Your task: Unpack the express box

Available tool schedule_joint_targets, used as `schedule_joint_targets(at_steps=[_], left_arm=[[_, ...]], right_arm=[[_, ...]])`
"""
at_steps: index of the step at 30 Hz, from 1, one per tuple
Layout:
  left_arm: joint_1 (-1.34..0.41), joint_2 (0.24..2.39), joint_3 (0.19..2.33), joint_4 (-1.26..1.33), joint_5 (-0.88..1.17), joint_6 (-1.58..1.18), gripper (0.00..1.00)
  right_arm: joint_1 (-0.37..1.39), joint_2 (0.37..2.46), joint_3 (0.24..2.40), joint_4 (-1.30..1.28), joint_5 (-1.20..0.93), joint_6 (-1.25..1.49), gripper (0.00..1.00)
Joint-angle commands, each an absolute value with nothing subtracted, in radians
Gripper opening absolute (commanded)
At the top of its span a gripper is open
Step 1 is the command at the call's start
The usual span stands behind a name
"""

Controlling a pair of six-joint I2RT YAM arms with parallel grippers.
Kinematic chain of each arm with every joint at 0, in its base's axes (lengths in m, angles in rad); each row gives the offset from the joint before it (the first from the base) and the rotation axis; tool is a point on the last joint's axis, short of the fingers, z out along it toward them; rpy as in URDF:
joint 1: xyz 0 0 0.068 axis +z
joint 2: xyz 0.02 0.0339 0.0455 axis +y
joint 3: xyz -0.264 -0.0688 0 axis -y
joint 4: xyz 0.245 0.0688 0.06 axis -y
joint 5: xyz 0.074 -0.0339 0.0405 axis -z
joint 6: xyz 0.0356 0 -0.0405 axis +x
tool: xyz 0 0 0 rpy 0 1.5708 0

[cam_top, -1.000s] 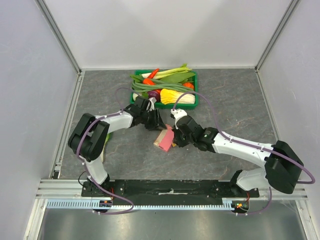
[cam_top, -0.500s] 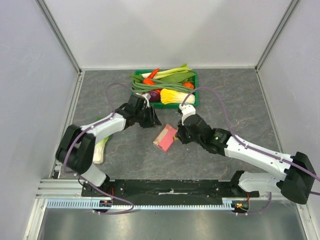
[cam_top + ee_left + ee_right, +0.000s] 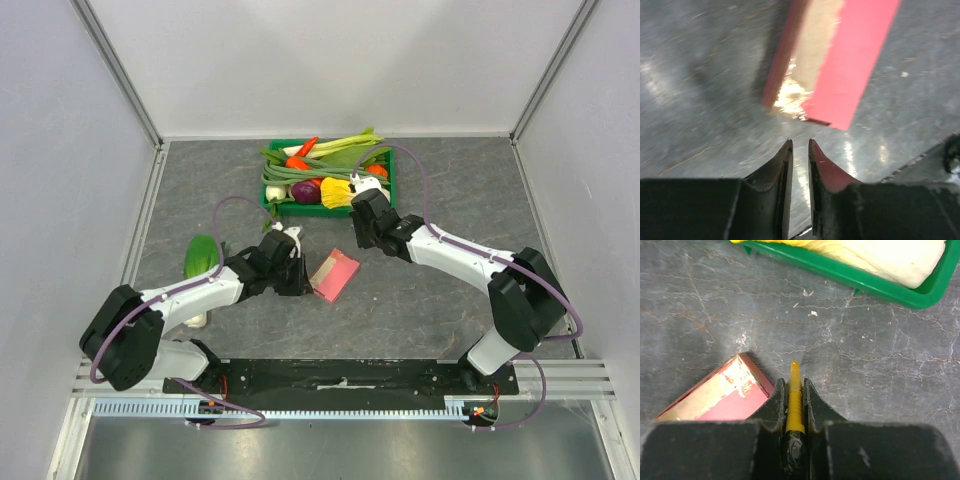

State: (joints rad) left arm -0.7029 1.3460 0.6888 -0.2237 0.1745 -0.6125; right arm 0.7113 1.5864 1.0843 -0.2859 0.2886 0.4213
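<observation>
The express box [image 3: 335,275] is a flat pink carton lying on the grey table between both arms. In the left wrist view, the box [image 3: 850,60] shows a tan strip and torn tape along its near end. My left gripper [image 3: 799,142] sits just short of that end, jaws a narrow gap apart with nothing between them; from above, the left gripper [image 3: 299,277] is at the box's left. My right gripper [image 3: 794,380] is shut on a yellow pen-like cutter [image 3: 795,395], tip down over the table beside the box's corner [image 3: 747,367]. From above, the right gripper [image 3: 365,238] is between box and crate.
A green crate [image 3: 300,210] full of vegetables stands behind the box; its rim [image 3: 880,287] is just ahead of the right gripper. A green leafy vegetable [image 3: 201,255] and a white one [image 3: 197,318] lie by the left arm. Frame walls enclose the table.
My left gripper has swung from behind the box down to its left side and its jaws have narrowed. My right gripper has pulled back off the box towards the crate. The box barely shifted.
</observation>
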Motion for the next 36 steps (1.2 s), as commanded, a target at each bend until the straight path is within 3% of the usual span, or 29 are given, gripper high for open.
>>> schedule_joint_targets(at_steps=[1, 14, 24, 31, 36], left_arm=[[-0.698, 1.256, 0.627, -0.270, 0.002, -0.670, 0.24], [-0.698, 1.512, 0.784, -0.213, -0.023, -0.604, 0.23], [-0.693, 1.644, 0.980, -0.226, -0.071, -0.535, 0.31], [-0.692, 1.713, 1.075, -0.265, -0.144, -0.607, 0.47], [-0.689, 1.622, 1.057, -0.305, -0.238, -0.638, 0.55]], right_arm=[[0.706, 1.592, 1.126, -0.287, 0.252, 0.393, 0.00], [0.710, 1.471, 0.991, -0.357, 0.064, 0.494, 0.00], [0.821, 1.307, 0.897, -0.414, 0.063, 0.595, 0.00], [0.913, 1.276, 0.903, -0.474, 0.158, 0.615, 0.00], [0.916, 1.239, 0.940, -0.531, 0.213, 0.598, 0.00]])
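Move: The express box lies flat about 5 cm ahead of the left hand, 7 cm to its right and some 5 cm lower. From the right hand, which already holds the yellow knife, the box is about 8 cm back, 7 cm left and 9 cm down. The vegetable tray's middle is some 21 cm ahead of the right hand and 9 cm left; its yellow cabbage is about 17 cm ahead and 3 cm left. Keeping its closed grip on the knife, the right hand draws back about 14 cm past the express box's right side, tipping its fingers further down and bringing the knife tip close to the box's near end. The left hand first shifts some 3 cm left and sinks 4 cm, then swings about 10 cm forward round the box's left side to its far end, fingers opening partway and the wrist rolling about 15 degrees; whether they touch can't be seen. ##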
